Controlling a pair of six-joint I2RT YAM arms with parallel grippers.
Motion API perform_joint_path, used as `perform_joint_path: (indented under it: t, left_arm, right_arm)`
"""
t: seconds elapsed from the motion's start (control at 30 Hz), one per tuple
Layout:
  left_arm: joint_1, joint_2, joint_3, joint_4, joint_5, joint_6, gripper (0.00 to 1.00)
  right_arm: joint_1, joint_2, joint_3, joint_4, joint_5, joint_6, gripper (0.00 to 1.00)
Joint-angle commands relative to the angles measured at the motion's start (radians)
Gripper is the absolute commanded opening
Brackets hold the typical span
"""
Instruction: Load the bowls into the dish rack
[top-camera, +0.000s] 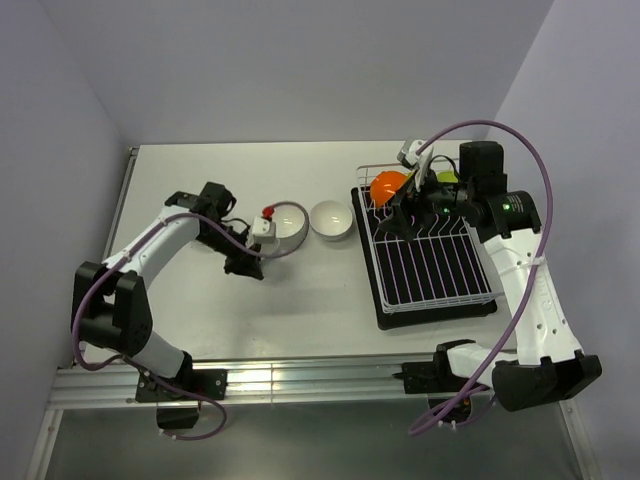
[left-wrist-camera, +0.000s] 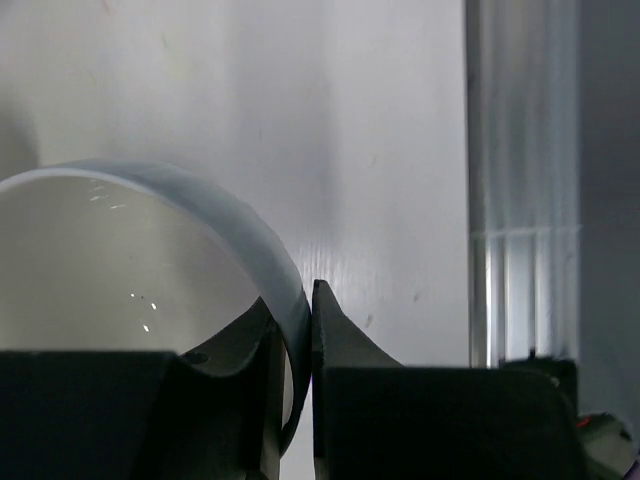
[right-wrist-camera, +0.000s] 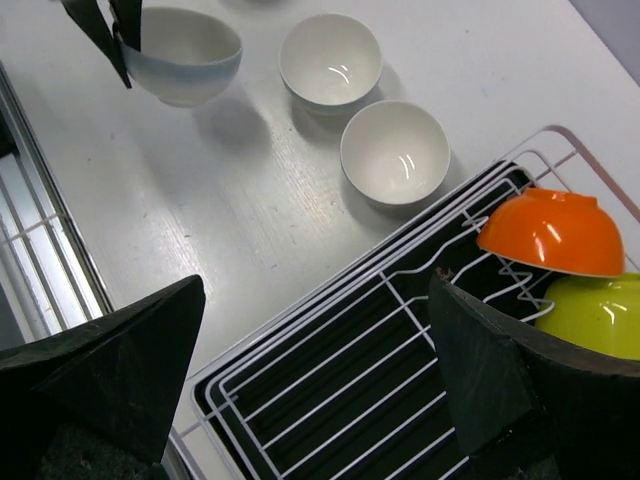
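Note:
My left gripper (left-wrist-camera: 294, 302) is shut on the rim of a white bowl (left-wrist-camera: 120, 260), one finger inside and one outside. In the right wrist view that bowl (right-wrist-camera: 185, 55) hangs above the table from the left fingers (right-wrist-camera: 105, 30). Two more white bowls (top-camera: 288, 224) (top-camera: 331, 220) sit on the table, also in the right wrist view (right-wrist-camera: 330, 60) (right-wrist-camera: 395, 150). The dish rack (top-camera: 430, 270) holds an orange bowl (top-camera: 388, 185) (right-wrist-camera: 550, 230) and a lime green bowl (top-camera: 447, 178) (right-wrist-camera: 600, 315) at its far end. My right gripper (right-wrist-camera: 315, 290) is open and empty above the rack's far left part.
A metal rail (top-camera: 300, 380) runs along the table's near edge, also seen in the left wrist view (left-wrist-camera: 510, 200). The left gripper (top-camera: 247, 262) hangs left of the two table bowls. Walls enclose the table at the back and both sides.

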Motion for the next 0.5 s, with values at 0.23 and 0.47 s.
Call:
perform_joint_path:
  t: [0.23, 0.47]
  left_arm:
    - [-0.017, 0.061, 0.316, -0.312, 0.602, -0.064, 0.0]
    - [-0.055, 0.068, 0.328, -0.31, 0.727, -0.155, 0.0]
  right_arm:
    - [0.167, -0.128, -0.045, 0.05, 0.032, -0.225, 1.0]
    - [0.361, -0.162, -0.108, 0.145, 0.016, -0.34, 1.0]
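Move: The left gripper already pinches the rim of a white bowl and is taking it to the open right gripper, about 30 cm to its right, 6 cm farther out and 20 cm higher. On the table, the middle white bowl lies 14 cm ahead of the left hand and 6 cm right. From the right hand, the held bowl is some 25 cm left, 2 cm back and 23 cm below; the right white bowl is 13 cm left, 10 cm ahead, 30 cm down. Raise the left gripper about 13 cm with the white bowl still pinched by its rim, drifting right towards the right gripper and swinging the fingers up some 30 degrees until they point nearly level to the right. Meanwhile draw the wide-open right gripper back and left some 10 cm, slow at first, then quick, turning it counter-clockwise and tipping its fingers up to face the bowl. ##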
